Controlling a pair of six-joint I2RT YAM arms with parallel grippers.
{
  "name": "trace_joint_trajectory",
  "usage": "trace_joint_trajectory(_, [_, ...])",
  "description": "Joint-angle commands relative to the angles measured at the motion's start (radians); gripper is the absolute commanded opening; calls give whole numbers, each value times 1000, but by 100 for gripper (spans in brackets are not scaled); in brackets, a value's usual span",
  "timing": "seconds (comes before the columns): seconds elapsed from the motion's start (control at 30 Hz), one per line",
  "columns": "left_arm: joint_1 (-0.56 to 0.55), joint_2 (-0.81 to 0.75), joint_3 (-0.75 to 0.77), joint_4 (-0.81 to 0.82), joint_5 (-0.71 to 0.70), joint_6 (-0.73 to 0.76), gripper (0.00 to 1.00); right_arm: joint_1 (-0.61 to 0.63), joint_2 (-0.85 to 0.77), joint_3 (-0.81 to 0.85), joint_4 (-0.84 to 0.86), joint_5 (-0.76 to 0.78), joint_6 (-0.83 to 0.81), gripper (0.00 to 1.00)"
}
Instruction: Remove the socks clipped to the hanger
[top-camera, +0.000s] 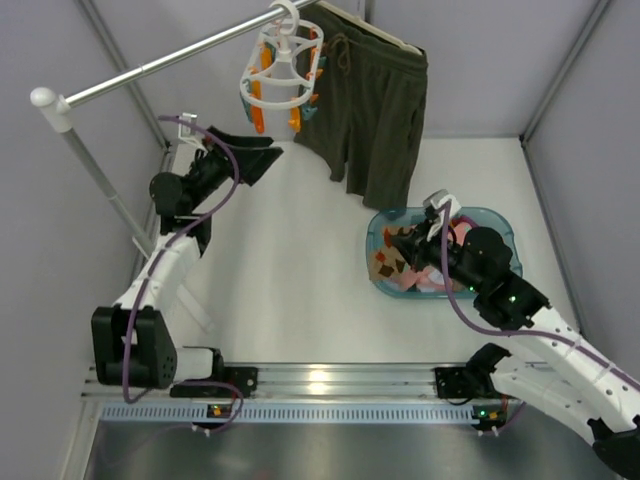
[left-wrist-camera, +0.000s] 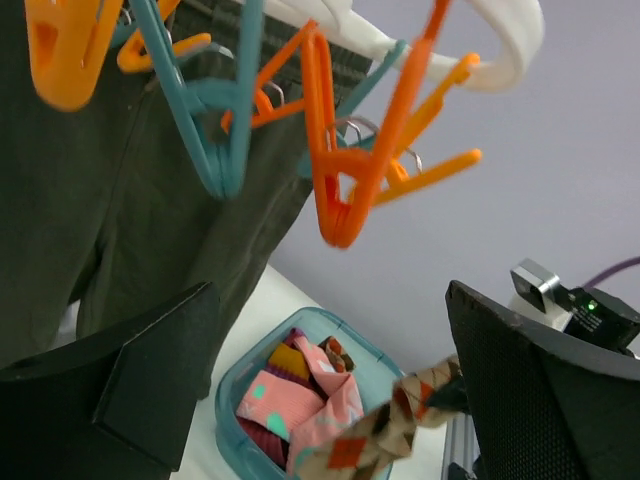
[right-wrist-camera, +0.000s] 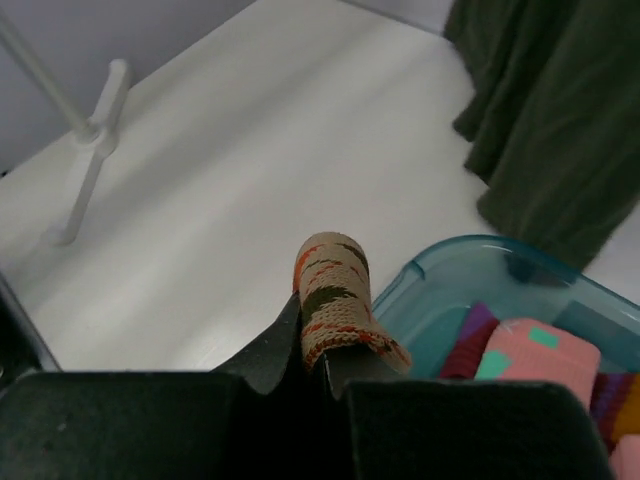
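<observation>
The white ring hanger (top-camera: 283, 70) hangs from the rail, and its orange pegs (left-wrist-camera: 345, 170) and teal pegs (left-wrist-camera: 215, 130) that show hold nothing. My left gripper (top-camera: 262, 150) is open just below it, its fingers (left-wrist-camera: 130, 390) wide apart with nothing between them. Over the near-left edge of a teal bin (top-camera: 500, 222), my right gripper (top-camera: 392, 243) is shut on a brown-orange diamond sock (right-wrist-camera: 335, 295). That diamond sock (left-wrist-camera: 400, 425) also shows in the left wrist view. Pink and maroon socks (left-wrist-camera: 290, 400) lie in the bin (left-wrist-camera: 230, 385).
Olive-green shorts (top-camera: 370, 100) hang on a slim hanger right of the ring hanger, reaching close to the bin's rim (right-wrist-camera: 440, 255). The metal rail (top-camera: 170, 65) slants across the top left, carried by a white post (top-camera: 100, 180) at the left wall.
</observation>
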Motion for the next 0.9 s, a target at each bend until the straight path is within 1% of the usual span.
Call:
trace_joint_trajectory(0.0, [2,-163,-87,-147,-114,135,99,-26,-7,47,-85,282,146,0])
trace_joint_trajectory(0.03, [2,-196,-142,-207,-149,152,98,-34,-4,65,-127,303,159,0])
trace_joint_trajectory(0.07, [2,-272,-157,-278,-226,172,99,-35,-2,70,-148,344,181,0])
trace_joint_trajectory(0.1, [2,-304,-173,-435,-272,215,99,-47,-4,71,-161,359,191,0])
trace_joint_trajectory(0.13, [2,-344,-197,-518,-319,229,99,-52,-10,67,-171,374,209,0])
trace_joint_trajectory(0.17, [2,-404,-200,-609,-429,258,99,-55,-15,59,-173,380,221,0])
trace_joint_trajectory(0.2, [2,-435,-202,-766,-459,275,98,-60,-19,53,-172,388,234,0])
trace_joint_trajectory(0.27, [2,-510,-199,-891,-517,312,98,-77,-24,30,-173,431,254,0])
trace_joint_trajectory(0.3, [2,-533,-197,-988,-553,335,98,-95,-18,21,-172,460,255,0])
trace_joint_trajectory(0.33, [2,-553,-185,-1052,-562,347,99,-112,19,-5,-159,489,260,0])
trace_joint_trajectory(0.37, [2,-593,-179,-1094,-561,369,99,-135,51,-17,-150,460,263,0])
trace_joint_trajectory(0.4, [2,-607,-170,-1141,-564,383,99,-214,88,-28,-136,408,268,0])
trace_joint_trajectory(0.43, [2,-624,-147,-1247,-570,398,98,-262,166,-56,-118,277,283,0])
trace_joint_trajectory(0.47, [2,-636,-132,-1299,-581,435,98,-302,204,-71,-63,232,297,5])
trace_joint_trajectory(0.5, [2,-656,-112,-1361,-606,458,99,-360,238,-102,-38,206,313,15])
trace_joint_trajectory(0.53, [2,-661,-66,-1463,-620,485,99,-382,298,-115,-8,167,339,17])
trace_joint_trajectory(0.57, [2,-664,-41,-1525,-636,543,99,-399,327,-128,40,165,352,19])
trace_joint_trajectory(0.6, [2,-665,11,-1579,-666,576,99,-426,353,-137,58,138,364,20])
trace_joint_trajectory(0.63, [2,-665,34,-1682,-686,609,99,-439,402,-137,71,117,379,20])
trace_joint_trajectory(0.67, [2,-668,52,-1727,-709,671,99,-448,424,-136,89,104,386,20])
trace_joint_trajectory(0.7, [2,-683,75,-1764,-772,695,99,-463,459,-126,94,101,389,19])
trace_joint_trajectory(0.73, [2,-699,80,-1828,-800,735,99,-466,476,-119,97,104,384,20])
trace_joint_trajectory(0.77, [2,-719,80,-1844,-811,749,99,-469,495,-108,88,104,380,20])
trace_joint_trajectory(0.8, [-1,-740,70,-1855,-853,748,98,-482,508,-73,57,95,373,25])
trace_joint_trajectory(0.83, [-7,-806,62,-1854,-845,743,99,-489,521,-53,31,69,361,32])
trace_joint_trajectory(0.87, [-13,-834,57,-1855,-825,743,99,-494,512,-31,4,69,352,43])
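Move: The right hand holds the argyle sock; the teal bin's middle lies about 8 cm ahead of this hand, 13 cm to its right and 23 cm below. The trousers' hem hangs roughly 19 cm ahead, 2 cm to the right and 18 cm lower. From the empty left hand the bin is some 31 cm right, 4 cm back and 38 cm down; the hanger is about 7 cm ahead, 5 cm right and 10 cm above. Swinging right and somewhat forward over the bin, then plunging down into it, the right hand carries the argyle sock some 20 cm lower, fingers turning clockwise and tipping down about 40 degrees each, then parting partway. Already open, the left hand draws off left, back and down from the hanger, over 10 cm each way, turning counter-clockwise and dipping its fingers. ##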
